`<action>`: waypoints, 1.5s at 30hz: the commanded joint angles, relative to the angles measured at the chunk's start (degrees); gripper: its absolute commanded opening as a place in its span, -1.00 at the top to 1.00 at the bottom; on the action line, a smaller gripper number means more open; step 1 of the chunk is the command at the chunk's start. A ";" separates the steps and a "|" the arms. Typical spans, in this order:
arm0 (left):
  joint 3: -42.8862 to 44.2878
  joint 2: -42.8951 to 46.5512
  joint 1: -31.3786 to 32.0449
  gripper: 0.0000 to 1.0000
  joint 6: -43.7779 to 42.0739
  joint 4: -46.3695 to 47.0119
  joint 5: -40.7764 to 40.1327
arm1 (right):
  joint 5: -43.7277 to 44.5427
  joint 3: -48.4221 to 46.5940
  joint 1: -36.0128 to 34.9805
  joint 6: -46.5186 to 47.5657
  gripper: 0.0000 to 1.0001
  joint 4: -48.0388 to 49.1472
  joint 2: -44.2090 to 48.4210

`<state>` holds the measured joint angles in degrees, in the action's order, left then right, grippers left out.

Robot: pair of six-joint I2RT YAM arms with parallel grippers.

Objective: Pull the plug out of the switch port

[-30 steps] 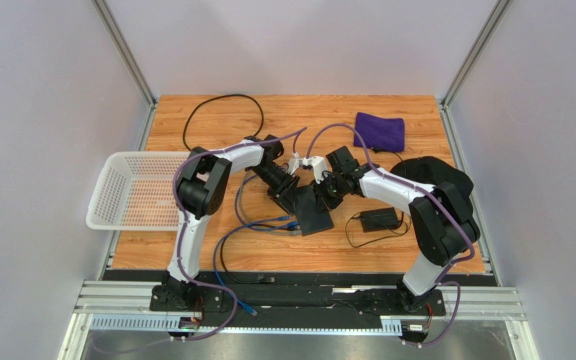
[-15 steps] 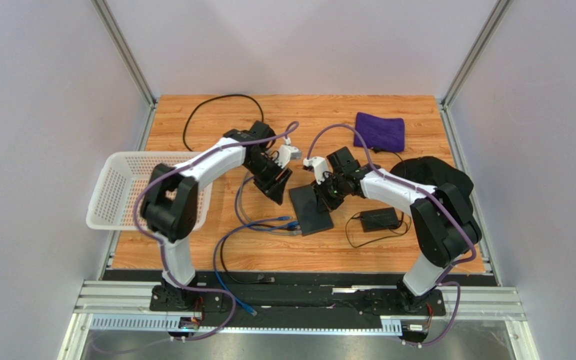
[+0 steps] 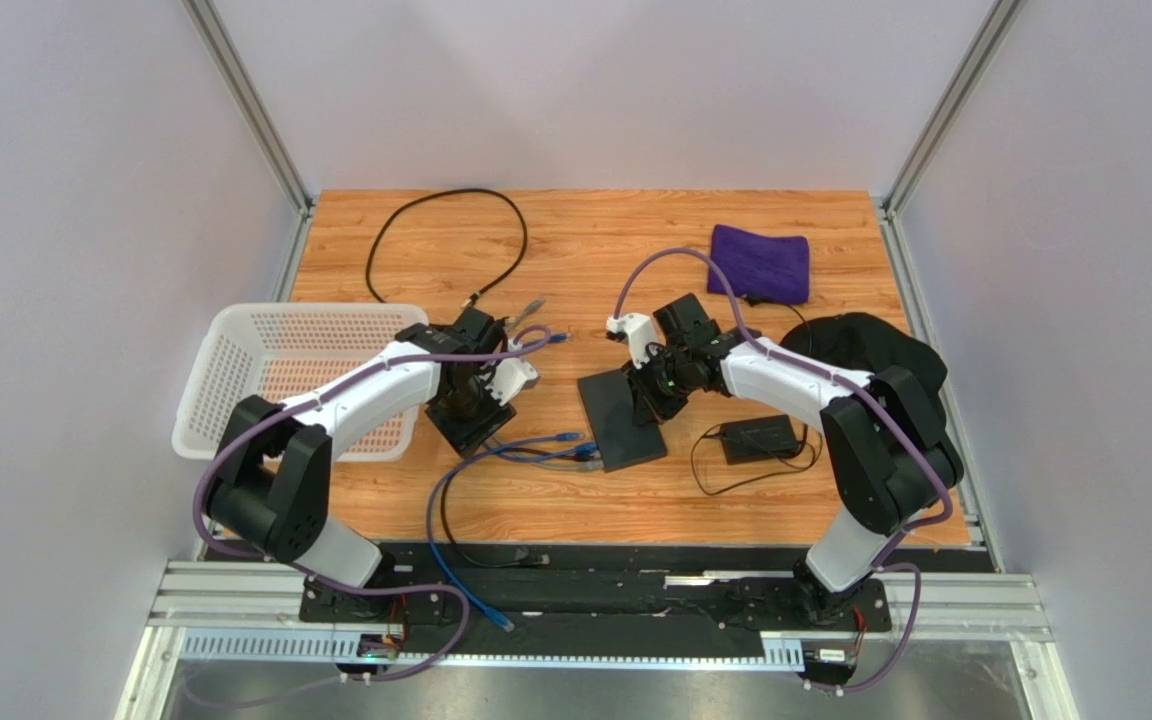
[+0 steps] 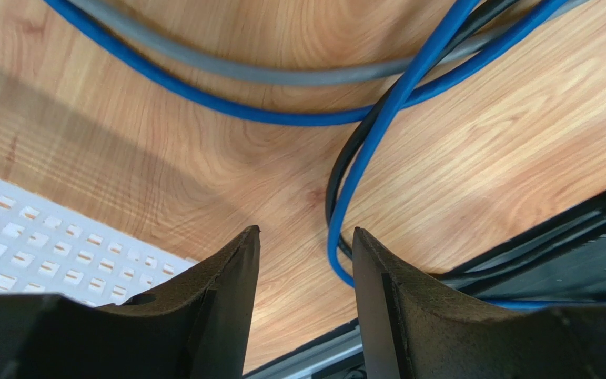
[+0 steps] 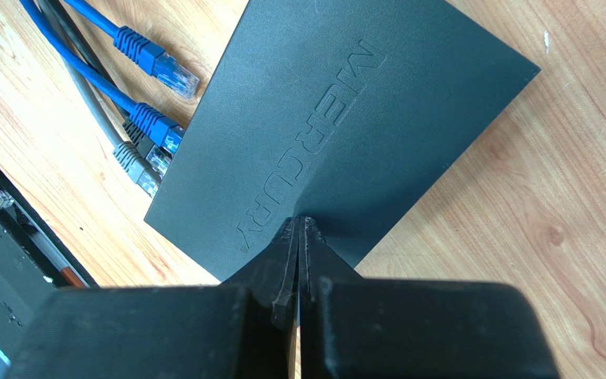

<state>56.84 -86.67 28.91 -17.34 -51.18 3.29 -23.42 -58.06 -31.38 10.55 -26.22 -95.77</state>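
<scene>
The switch [image 3: 621, 422] is a flat black box lying mid-table; in the right wrist view [image 5: 346, 118] it bears raised "MERCURY" lettering. My right gripper [image 3: 645, 387] is shut, its tips [image 5: 301, 223] pressing on the switch's top. Along the switch's left edge, a blue plug [image 5: 160, 133], a black one and a grey plug [image 5: 139, 170] sit against the sockets. Another blue plug [image 5: 164, 73] lies loose, a little off the edge. My left gripper [image 3: 465, 420] is open and empty [image 4: 304, 230], over blue and black cables [image 4: 377, 134] on the wood, left of the switch.
A white basket [image 3: 274, 375] stands at the left edge, close to my left gripper, and shows in the left wrist view [image 4: 37, 253]. A purple cloth [image 3: 760, 263] lies at the back right. A small power brick [image 3: 760, 438] lies right of the switch. A black cable loop [image 3: 447, 225] lies at the back.
My left gripper has drawn away from the switch, leftward and nearer, toward the basket. One blue plug now lies off the switch's edge. The right gripper has stayed on the switch.
</scene>
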 commanded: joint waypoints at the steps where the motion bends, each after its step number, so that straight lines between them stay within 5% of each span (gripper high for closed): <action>1: -2.69 3.61 -0.43 -0.10 -3.48 1.51 -3.11 | 1.89 0.50 -0.35 0.35 0.99 -0.15 0.14; 23: 0.73 -6.22 0.01 0.27 -3.40 1.34 4.27 | 2.15 -1.18 -1.06 0.88 1.00 -0.41 -2.14; 32: 0.64 -3.94 0.10 0.32 -3.93 0.11 5.85 | 2.06 -1.00 -0.97 0.70 1.00 -0.24 -2.14; 45: -0.77 -5.26 0.10 0.79 -4.98 0.47 5.76 | 1.89 -1.44 -0.97 0.70 1.00 -0.33 -2.76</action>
<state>55.99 -93.01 28.80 -20.60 -50.33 7.64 -23.05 -59.11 -32.08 10.55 -26.06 -96.77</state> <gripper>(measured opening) 0.152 0.006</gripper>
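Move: The loose blue cable lies about 3 cm below the left gripper and 1 cm back. From this gripper, the cable crossing is 2 cm to the right and 1 cm ahead; the cable's free plug is 13 cm right, 2 cm ahead; the switch is 22 cm right, 4 cm ahead, all just as low. From the right hand the switch's middle is 2 cm left, 1 cm ahead, 1 cm below; the blue cable is 24 cm left, 4 cm back, 2 cm below. Lower the left gripper about 3 cm onto the loose blue cable, just back-left of the cable crossing. Ease a good centimetre left first, then come back right as you sink and draw back about 1 cm, fingertips tipping slightly back. Close the half-open fingers most of the way to pinch the cable, while the shut right fingertips keep resting on the switch. ##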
